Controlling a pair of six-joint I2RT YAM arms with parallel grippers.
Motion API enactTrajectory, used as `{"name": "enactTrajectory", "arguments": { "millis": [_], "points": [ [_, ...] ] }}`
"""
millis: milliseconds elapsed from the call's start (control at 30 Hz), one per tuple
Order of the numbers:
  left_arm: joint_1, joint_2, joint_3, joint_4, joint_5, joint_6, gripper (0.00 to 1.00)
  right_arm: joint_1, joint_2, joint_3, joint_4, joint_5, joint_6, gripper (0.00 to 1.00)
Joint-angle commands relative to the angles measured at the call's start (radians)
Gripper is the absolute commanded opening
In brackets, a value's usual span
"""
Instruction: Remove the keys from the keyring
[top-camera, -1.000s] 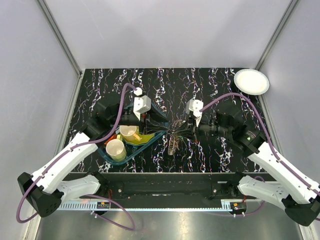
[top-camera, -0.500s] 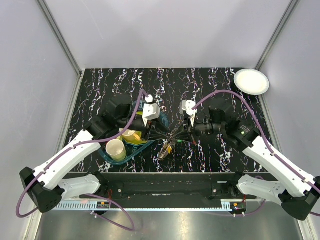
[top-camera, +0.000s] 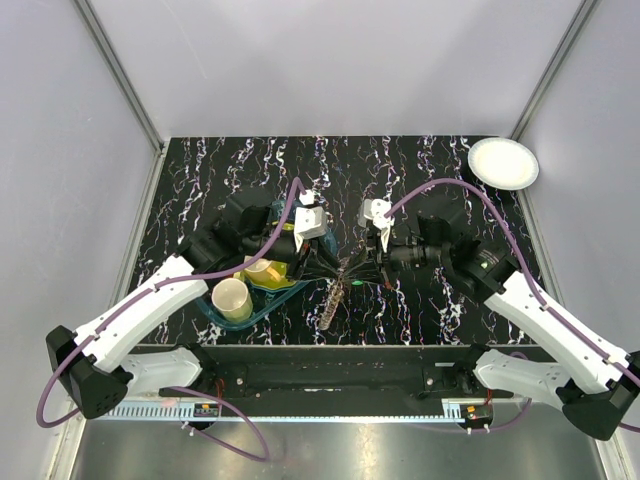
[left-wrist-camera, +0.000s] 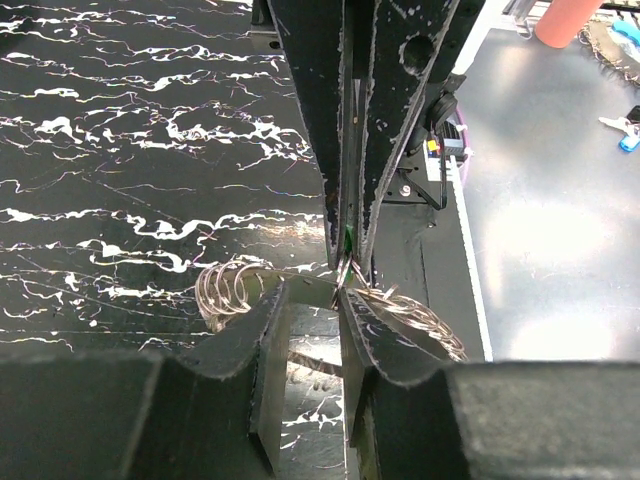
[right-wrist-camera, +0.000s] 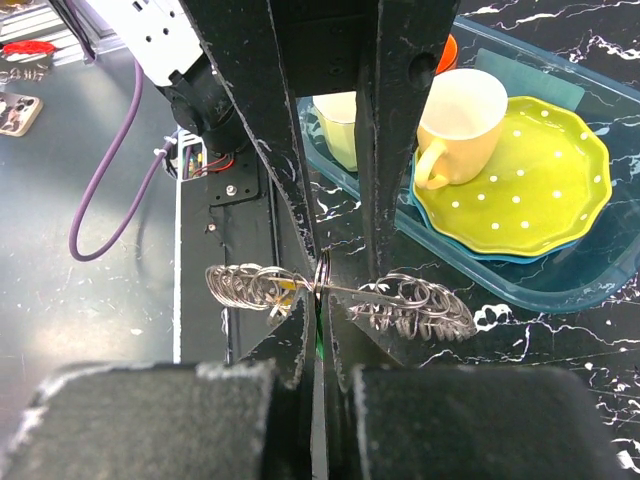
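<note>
The keyring (top-camera: 333, 293) is a floppy string of silver rings held above the table centre. In the right wrist view my right gripper (right-wrist-camera: 318, 298) is shut on a ring at its middle, with ring bunches hanging left (right-wrist-camera: 245, 285) and right (right-wrist-camera: 415, 305). In the left wrist view my left gripper (left-wrist-camera: 310, 295) faces it tip to tip. Its jaws stand a little apart, and a flat strip of the keyring (left-wrist-camera: 305, 287) lies across their tips. Single keys cannot be told apart from the rings. From above, the left gripper (top-camera: 322, 264) and right gripper (top-camera: 362, 268) meet over the hanging bundle.
A teal tray (top-camera: 268, 305) lies left of centre, under my left arm. It holds a yellow dotted plate (right-wrist-camera: 530, 180), a cream cup (right-wrist-camera: 460, 110) and a second cup (top-camera: 232, 298). A white plate (top-camera: 503, 162) sits in the back right corner.
My left gripper has moved down a little, still meeting the right gripper, and its jaws have narrowed. The right gripper shifted slightly left, still shut on the keyring.
</note>
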Motion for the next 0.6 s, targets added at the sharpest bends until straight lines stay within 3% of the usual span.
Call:
{"name": "enactTrajectory", "arguments": {
  "millis": [0,333,433,567],
  "points": [
    [-0.006,0.000,0.039,0.044,-0.011,0.014,0.27,-0.005,0.006,0.017,0.094,-0.061,0.024,0.00],
    [-0.009,0.003,0.028,0.076,0.055,-0.016,0.25,-0.005,0.016,0.016,0.094,-0.059,0.025,0.00],
    [-0.014,0.003,0.007,0.103,0.055,-0.038,0.03,-0.003,0.021,0.017,0.094,-0.048,0.032,0.00],
    [-0.015,-0.004,-0.016,0.163,0.001,-0.108,0.00,-0.003,0.021,0.017,0.100,-0.002,0.058,0.00]
  ]
}}
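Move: The keyring's thin double loop, with the right hand's fingers already shut on it, sits just past the left hand's parted tips, about 2 cm to the hand's right and 1 cm back, level with it. From the right hand this loop is roughly 1 cm to the left, at the same height. The dotted green plate lies some 10 cm ahead, 12 cm left and 21 cm below the left hand; the yellow mug is about 7 cm ahead and 18 cm left of that hand, 18 cm below. The left fingers, slightly open around the wire loop, hold nearly still, then snap shut late and pinch the loop right at the right hand's fingertips. The left hand eases back barely half a centimetre towards the loop as its fingers close, with next to no wrist turn. The right hand stays in place and keeps its shut grip on the loop. ##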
